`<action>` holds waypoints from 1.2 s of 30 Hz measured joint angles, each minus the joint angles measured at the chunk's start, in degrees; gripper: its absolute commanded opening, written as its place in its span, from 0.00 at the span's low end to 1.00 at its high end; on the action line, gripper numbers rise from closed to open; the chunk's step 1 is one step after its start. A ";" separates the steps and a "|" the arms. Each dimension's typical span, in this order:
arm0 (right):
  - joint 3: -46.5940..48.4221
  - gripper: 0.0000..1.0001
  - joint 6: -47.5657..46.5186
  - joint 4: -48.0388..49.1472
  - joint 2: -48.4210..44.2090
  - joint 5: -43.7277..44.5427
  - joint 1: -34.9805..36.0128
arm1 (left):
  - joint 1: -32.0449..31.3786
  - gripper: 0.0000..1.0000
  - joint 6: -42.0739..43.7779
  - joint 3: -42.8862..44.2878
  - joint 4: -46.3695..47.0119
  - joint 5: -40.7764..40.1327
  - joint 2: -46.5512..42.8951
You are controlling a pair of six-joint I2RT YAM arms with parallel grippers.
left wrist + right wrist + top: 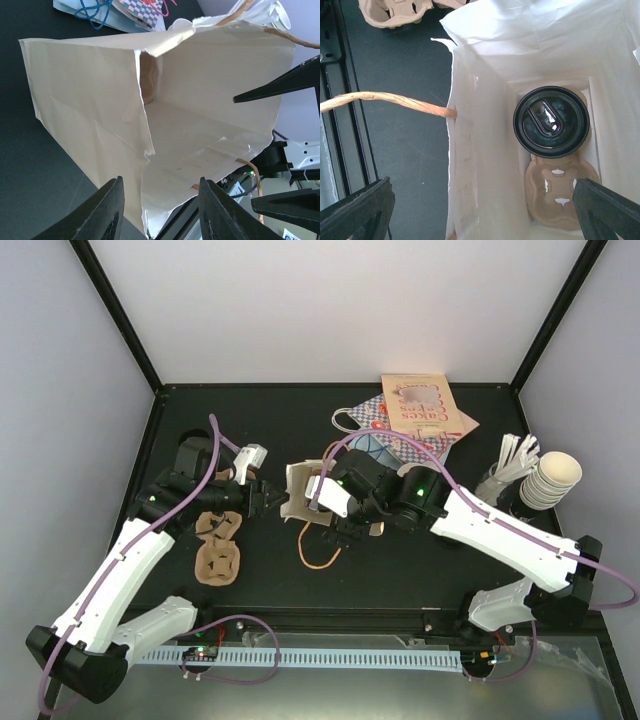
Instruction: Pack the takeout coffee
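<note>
The takeout coffee, a cup with a round black lid, stands in a brown cup carrier at the bottom of the upright paper bag. My right gripper hovers over the bag's mouth, open wide and holding nothing. From overhead the bag sits mid-table, with the right gripper above it and the left gripper at its left side. My left gripper stands open, with the torn edge of the bag running between its fingers without being pinched.
Loose brown cup carriers lie left of the bag. The bag's twine handle trails toward the front. Printed bags lie at the back. A stack of lidless cups and a holder of sticks stand at the right.
</note>
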 measured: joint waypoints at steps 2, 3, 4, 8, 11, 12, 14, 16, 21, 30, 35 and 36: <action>0.00 1.00 0.00 0.24 -0.13 -0.02 0.00 | -0.02 0.43 -0.02 0.00 0.00 0.00 0.00; 0.00 1.00 0.00 0.31 -0.17 0.00 0.00 | -0.02 0.43 -0.04 0.00 0.00 0.00 0.00; 0.00 1.00 0.00 0.39 -0.26 -0.02 0.00 | -0.02 0.43 -0.04 0.00 0.00 0.00 0.00; 0.00 1.00 0.02 0.85 -0.98 -0.04 0.00 | -0.02 0.44 -0.28 0.00 0.07 0.00 0.57; 0.00 1.00 0.00 1.29 -1.29 -0.04 0.00 | -0.02 0.45 -0.81 0.00 0.28 -0.07 1.18; -0.02 1.00 0.00 1.42 -1.31 -0.04 0.00 | -0.02 0.45 -1.07 0.13 0.33 -0.17 1.49; -0.13 1.00 -0.02 1.75 -1.31 -0.04 0.00 | -0.02 0.45 -1.57 0.66 0.50 -0.59 2.29; -0.26 1.00 -0.02 1.86 -1.29 -0.07 0.00 | 0.00 0.45 -2.16 1.53 0.92 -1.09 3.39; -0.33 1.00 -0.04 2.03 -1.29 -0.11 0.00 | -0.13 0.49 -2.89 3.87 1.92 -3.02 6.25; -0.31 1.00 -0.04 2.36 -1.31 1.18 0.00 | -0.61 0.79 -3.04 11.13 2.12 -7.82 11.78; -0.22 1.00 0.02 3.52 -2.71 4.13 0.00 | -0.61 0.99 -2.10 13.70 1.79 -11.08 11.61; -0.22 1.00 0.13 3.98 -3.39 4.96 0.00 | -0.61 0.99 -1.97 13.73 1.77 -12.37 11.28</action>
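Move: The takeout bag's left rim runs between the left hand's half-open fingers; its middle lies about 10 cm to their right, 3 cm ahead and 12 cm below. Beyond the bag, a blue napkin is about 22 cm ahead and 24 cm right; the pulp carrier is about 17 cm left and 2 cm back, on the table. From the right hand, wide open over the near rim, the bag's middle is 7 cm ahead, 2 cm left, 12 cm down. With the bag's left rim between its fingers at the start, the left hand heads forward about 7 cm, then rises some 4 cm and spreads its fingers from half open to nearly wide, coming clear of the rim. The right hand, staying wide open, lifts about 3 cm in two small steps, easing slightly forward at the last. ##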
